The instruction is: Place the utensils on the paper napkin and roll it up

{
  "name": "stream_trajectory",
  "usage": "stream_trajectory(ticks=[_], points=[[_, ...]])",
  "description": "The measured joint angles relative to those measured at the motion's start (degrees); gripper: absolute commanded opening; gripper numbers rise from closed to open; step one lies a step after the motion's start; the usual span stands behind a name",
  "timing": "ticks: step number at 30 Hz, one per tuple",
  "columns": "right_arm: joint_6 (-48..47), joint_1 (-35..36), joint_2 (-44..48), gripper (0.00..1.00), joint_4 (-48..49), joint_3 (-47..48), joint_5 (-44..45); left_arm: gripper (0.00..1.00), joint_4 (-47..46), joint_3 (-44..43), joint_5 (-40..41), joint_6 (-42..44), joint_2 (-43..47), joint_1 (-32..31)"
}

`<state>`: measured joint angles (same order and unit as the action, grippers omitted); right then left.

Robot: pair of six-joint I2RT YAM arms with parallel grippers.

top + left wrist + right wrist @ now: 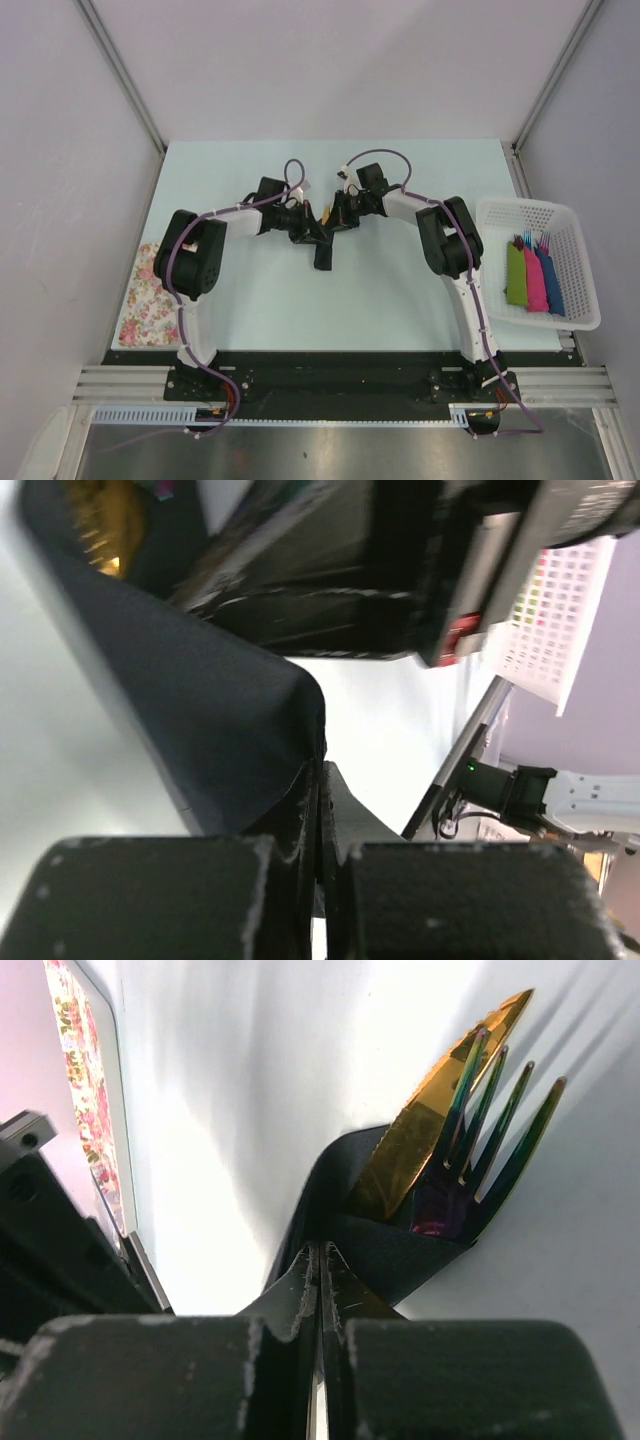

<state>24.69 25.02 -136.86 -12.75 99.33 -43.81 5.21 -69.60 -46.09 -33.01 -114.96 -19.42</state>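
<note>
The black paper napkin (323, 256) lies as a partly rolled bundle on the middle of the table, between both grippers. In the right wrist view the napkin (400, 1250) wraps the utensils: a gold knife (430, 1125) and an iridescent fork (485, 1130) stick out of its far end. My right gripper (320, 1252) is shut, pinching a fold of the napkin at its tips. My left gripper (320, 772) is shut too, with the napkin's edge (210, 710) caught at its tips. A gold glint of the utensils (105, 525) shows at the top left. Both grippers (315, 232) (338, 215) nearly touch.
A white basket (530, 204) at the right edge holds green, pink and blue bundles (533, 276) with fork tips showing. A floral cloth (143, 295) lies at the table's left edge. The right arm's body (400, 570) fills the top of the left wrist view.
</note>
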Motion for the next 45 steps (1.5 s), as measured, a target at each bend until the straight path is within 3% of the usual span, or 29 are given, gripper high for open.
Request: stream_trajectory(ticks=[15, 19, 25, 31, 39, 45], points=[[0.81, 0.04, 0.02, 0.00, 0.44, -0.28, 0.42, 0.02, -0.81, -0.07, 0.28, 1.38, -2.16, -2.43], [0.83, 0.04, 0.02, 0.00, 0.63, -0.39, 0.35, 0.15, -1.18, 1.25, 1.16, 2.58, -2.16, -2.38], [0.83, 0.04, 0.02, 0.00, 0.83, -0.48, -0.04, 0.46, -2.60, 2.56, -1.07, 3.30, -2.75, -1.84], [0.81, -0.09, 0.02, 0.01, 0.85, -0.48, -0.24, 0.52, -5.09, 2.95, -5.29, 3.06, -3.26, -1.36], [0.76, -1.05, 0.37, 0.19, -0.28, -0.28, -1.53, 0.57, -5.77, 2.95, -6.75, 3.13, -3.76, -1.11], [1.25, -2.89, 1.60, 0.45, -2.73, -0.31, -3.32, 0.63, -6.16, 2.95, -7.61, 3.06, -3.87, -1.07]])
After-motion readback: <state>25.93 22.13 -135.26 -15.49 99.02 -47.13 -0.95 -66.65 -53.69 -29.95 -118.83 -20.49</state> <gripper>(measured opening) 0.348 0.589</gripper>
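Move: The left gripper holds the lifted napkin edge. The middle of the napkin roll that the edge must go onto lies about 4 cm back and 5 cm below, with almost no sideways offset. The gold knife's blade is some 6 cm ahead and 5 cm below; the fork's tines are 7 cm ahead, 1 cm right. From the right gripper, pinching the far end, the roll's middle is about 6 cm back and 2 cm left. Carry the held edge a little right with the left gripper, then sink about 3 cm while drawing back some 2 cm onto the roll. Open the left fingers there to a bit over half and stay. Keep the right pinch still meanwhile; then open it part way and ease about 2 cm right, rising slightly. ##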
